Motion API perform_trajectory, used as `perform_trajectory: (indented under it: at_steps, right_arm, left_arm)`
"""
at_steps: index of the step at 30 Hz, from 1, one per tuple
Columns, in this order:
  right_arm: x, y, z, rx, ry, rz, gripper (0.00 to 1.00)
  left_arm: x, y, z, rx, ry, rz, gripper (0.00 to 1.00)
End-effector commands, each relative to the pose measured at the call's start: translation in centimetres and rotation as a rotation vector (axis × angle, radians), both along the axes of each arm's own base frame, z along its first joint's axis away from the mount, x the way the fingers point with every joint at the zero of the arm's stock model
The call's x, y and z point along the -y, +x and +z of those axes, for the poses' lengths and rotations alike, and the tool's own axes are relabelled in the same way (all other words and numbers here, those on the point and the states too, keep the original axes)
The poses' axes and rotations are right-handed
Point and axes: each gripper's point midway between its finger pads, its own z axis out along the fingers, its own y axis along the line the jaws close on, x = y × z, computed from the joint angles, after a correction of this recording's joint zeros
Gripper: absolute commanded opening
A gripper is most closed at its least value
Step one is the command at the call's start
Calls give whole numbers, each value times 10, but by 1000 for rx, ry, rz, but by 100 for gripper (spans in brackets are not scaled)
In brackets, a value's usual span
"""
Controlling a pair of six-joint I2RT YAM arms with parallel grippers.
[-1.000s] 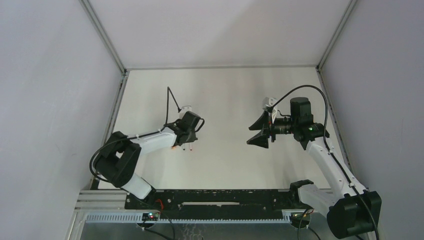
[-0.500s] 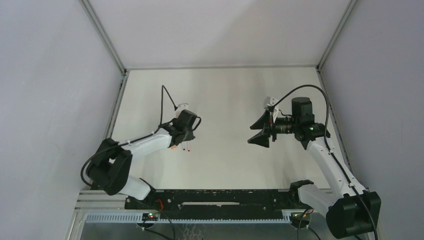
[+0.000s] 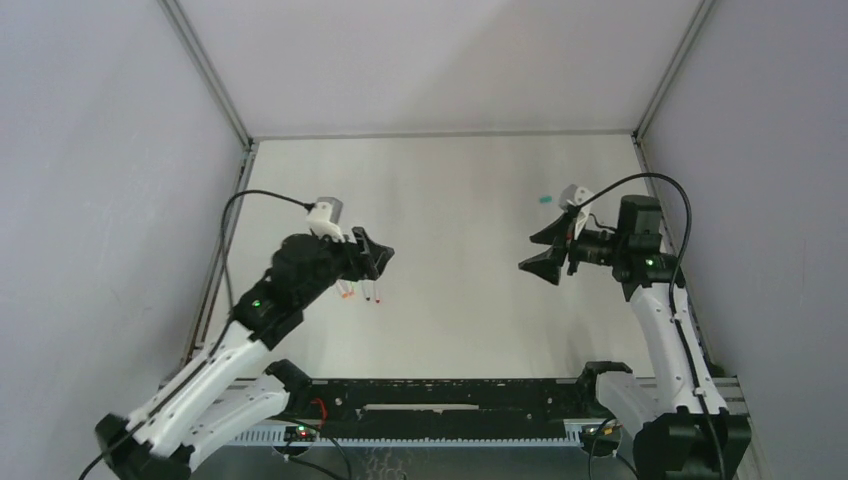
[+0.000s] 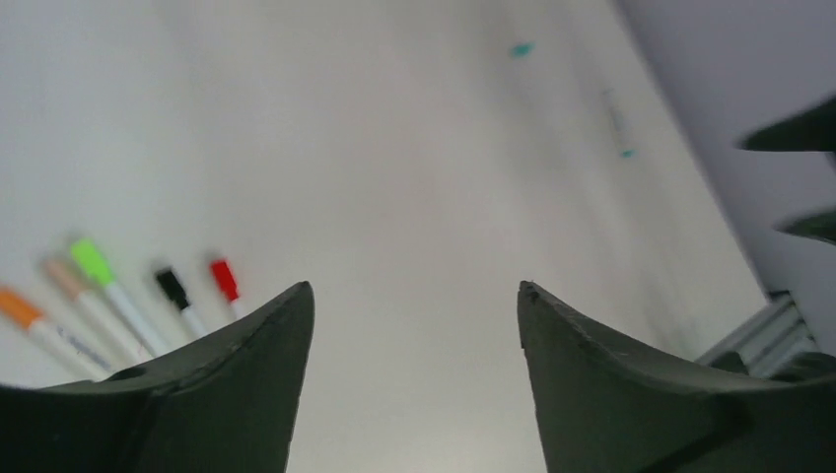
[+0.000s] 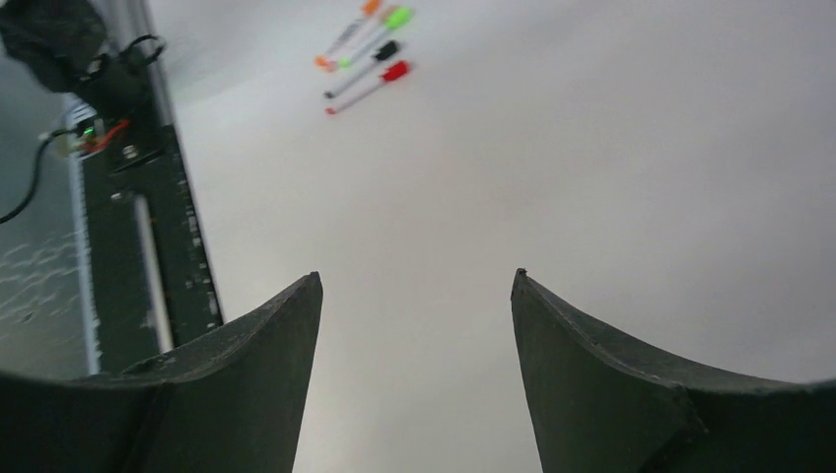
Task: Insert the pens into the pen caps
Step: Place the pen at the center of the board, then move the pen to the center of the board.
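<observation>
Several white pens lie side by side on the table: orange, green, black and red ends show in the left wrist view, just left of my left gripper. That gripper is open and holds nothing; in the top view it hovers just above the pens. A lone teal pen cap lies far off, with a thin teal-tipped pen to its right. My right gripper is open and empty, raised at the right, below the teal cap.
The black rail with the arm bases runs along the near edge. Grey walls close in the left and right sides, with metal posts at the back corners. The right wrist view sees the pen row far away.
My left gripper has opened and drawn back from the pens, which stay on the table. The right arm has swung right, uncovering the teal cap.
</observation>
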Motion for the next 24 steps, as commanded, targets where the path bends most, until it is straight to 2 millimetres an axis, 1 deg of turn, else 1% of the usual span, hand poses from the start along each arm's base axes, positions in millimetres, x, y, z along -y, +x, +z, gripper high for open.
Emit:
perform_trajectory:
  at_steps: [1,2,4,7,10,12,14,16,19,21,22,24]
  right_arm:
    - [30,20,10,52,-20,-114,77]
    - [38,24,8,43,-24,-148,77]
    - [54,35,5,13,-24,-224,77]
    - [82,53,-1,-29,-39,-370,77]
    - [106,69,-10,-70,-66,-506,77]
    - [118,80,-18,-97,-90,-581,77]
    - [129,90,-27,-138,-97,-650,76]
    - [137,101,-37,-182,-104,-706,76]
    - [163,121,-58,-250,-176,-882,75]
    - [176,130,-70,-299,-203,-968,74]
    - [180,134,-75,-316,-209,-996,73]
    - [180,143,-81,-343,-217,-1003,69]
  left_arm:
    - [-2,-26,77,192,20,-163,86]
    - [-4,-30,85,220,35,-178,90]
    - [-9,-36,86,259,82,-209,95]
    - [-17,-33,71,268,165,-202,97]
    - [-23,-33,57,233,221,-214,97]
    - [-28,-32,49,226,246,-208,98]
    - [-33,-29,45,216,245,-186,98]
    - [-33,-29,44,208,232,-186,98]
    - [-31,-32,42,207,220,-203,98]
    - [-32,-32,43,211,214,-202,98]
    - [-33,-32,43,211,213,-200,98]
    - [-35,-31,41,207,214,-190,99]
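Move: Out to the right hand's front right lies the teal-ended pen, about 17 cm ahead, 20 cm to the right and 22 cm below. The teal cap lies some 33 cm ahead of that hand, 6 cm to its right and equally far down. Seen from the left hand, the pen is roughly 62 cm to the right, 15 cm ahead and 20 cm below. Swinging the empty right hand about 16 cm right and 11 cm forward towards the teal-ended pen, the right arm sinks ever faster, some 9 cm, while the wrist turns about 45 degrees clockwise and tips down, fingers staying open. The left hand, already clear of the red pen it laid down, rises about 9 cm, drawing back slightly, opens wider, then settles halfway down again and drifts left. ##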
